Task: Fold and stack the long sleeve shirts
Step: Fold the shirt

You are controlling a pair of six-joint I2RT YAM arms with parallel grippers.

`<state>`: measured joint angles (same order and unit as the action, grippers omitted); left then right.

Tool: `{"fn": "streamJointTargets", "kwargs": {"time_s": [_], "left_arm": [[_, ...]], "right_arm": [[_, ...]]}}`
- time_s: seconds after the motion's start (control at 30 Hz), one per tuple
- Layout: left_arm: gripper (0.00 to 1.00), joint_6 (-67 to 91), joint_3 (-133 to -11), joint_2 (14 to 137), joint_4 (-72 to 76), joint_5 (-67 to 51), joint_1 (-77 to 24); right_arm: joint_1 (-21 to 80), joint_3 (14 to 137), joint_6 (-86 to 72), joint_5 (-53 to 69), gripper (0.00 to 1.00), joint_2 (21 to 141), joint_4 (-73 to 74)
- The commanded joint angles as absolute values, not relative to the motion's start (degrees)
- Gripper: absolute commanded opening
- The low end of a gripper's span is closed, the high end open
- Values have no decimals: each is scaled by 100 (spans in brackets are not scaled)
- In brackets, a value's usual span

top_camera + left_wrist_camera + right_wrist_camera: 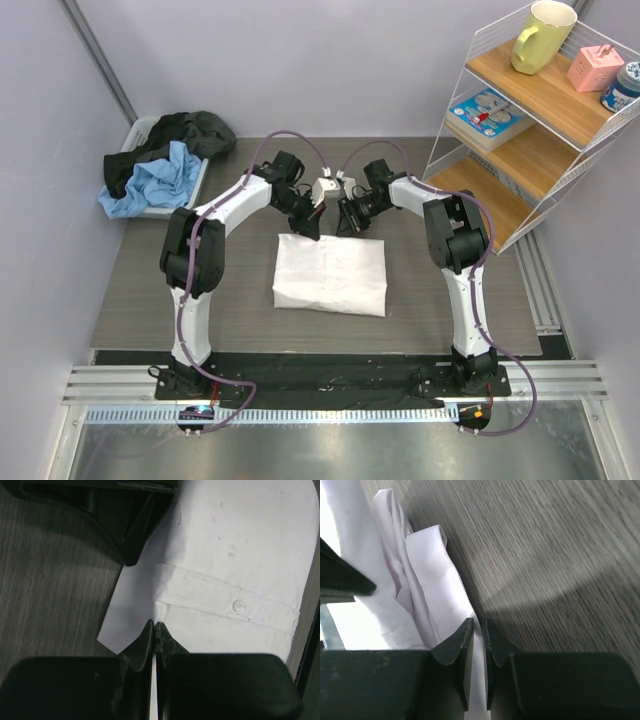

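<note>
A white long sleeve shirt (pixel 330 275) lies folded into a rectangle on the grey table, between the two arms. Both grippers sit side by side at its far edge. My left gripper (pixel 313 226) (pixel 154 625) is shut on a thin edge of the white cloth, close to the buttoned placket (pixel 235 605). My right gripper (pixel 350 222) (pixel 478 622) has its jaws pressed close together with a strip of the same white shirt (pixel 425 570) running between them. Bunched folds of cloth rise to the left of that gripper.
A white bin (pixel 140 135) at the back left holds dark clothes (pixel 190 130) and a light blue garment (pixel 150 185). A wire shelf unit (pixel 520 150) at the back right carries a yellow mug (pixel 540 35), a pink box and other items.
</note>
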<state>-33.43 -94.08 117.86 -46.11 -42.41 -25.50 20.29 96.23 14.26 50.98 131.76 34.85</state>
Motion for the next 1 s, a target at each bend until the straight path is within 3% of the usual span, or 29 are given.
{"fn": "streamJointTargets", "kwargs": {"time_s": [0.0,0.2,0.33,0.5,0.7,0.77,0.87,0.97], "left_arm": [[0,-3322,-9826,11979,-4324,-4166,-2487],[0,-3278,-10002,12296,-4289,-3973,-2444],[2,-3270,-10002,12410,-4227,-3859,-2373],[37,-3182,-10266,12288,-4500,-4113,-2154],[61,-2812,-9897,11559,-4710,-4377,-1653],[67,-2847,-9818,11479,-5009,-4491,-1565],[70,-2813,-9590,11417,-5159,-4544,-1529],[70,-2760,-9378,11452,-5107,-4395,-1521]], "right_arm": [[2066,9641,1652,4939,19,13263,3639],[1969,9896,1705,4747,21,13280,3700],[1793,10230,1871,4413,30,13158,3928],[1425,10556,1960,4140,54,12763,4254],[1002,10187,2293,4201,68,12051,4605],[993,9959,2591,4332,71,11892,4851],[1002,9651,2750,4552,79,11681,4983],[1002,9449,2865,4570,81,11654,4992]]}}
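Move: The left hand is still shut on the shirt's far edge, the folded shirt's middle lying about 5 cm back, 4 cm right and 5 cm below. From the right hand, low at the same edge with its fingers ajar, the middle is roughly 9 cm back and 3 cm left. The laundry basket is some 34 cm left and 15 cm ahead of the left hand; the lowest shelf board, about 30 cm right and 6 cm ahead of the right hand. Forward and then down about 3 cm, the left hand lays the far edge onto the table, opens to let it go, then swings left past the far left corner and rises about 6 cm. The right hand, at first still at the edge, opens wide and draws off forward and some 10 cm right, climbing about 7 cm as it tilts. ##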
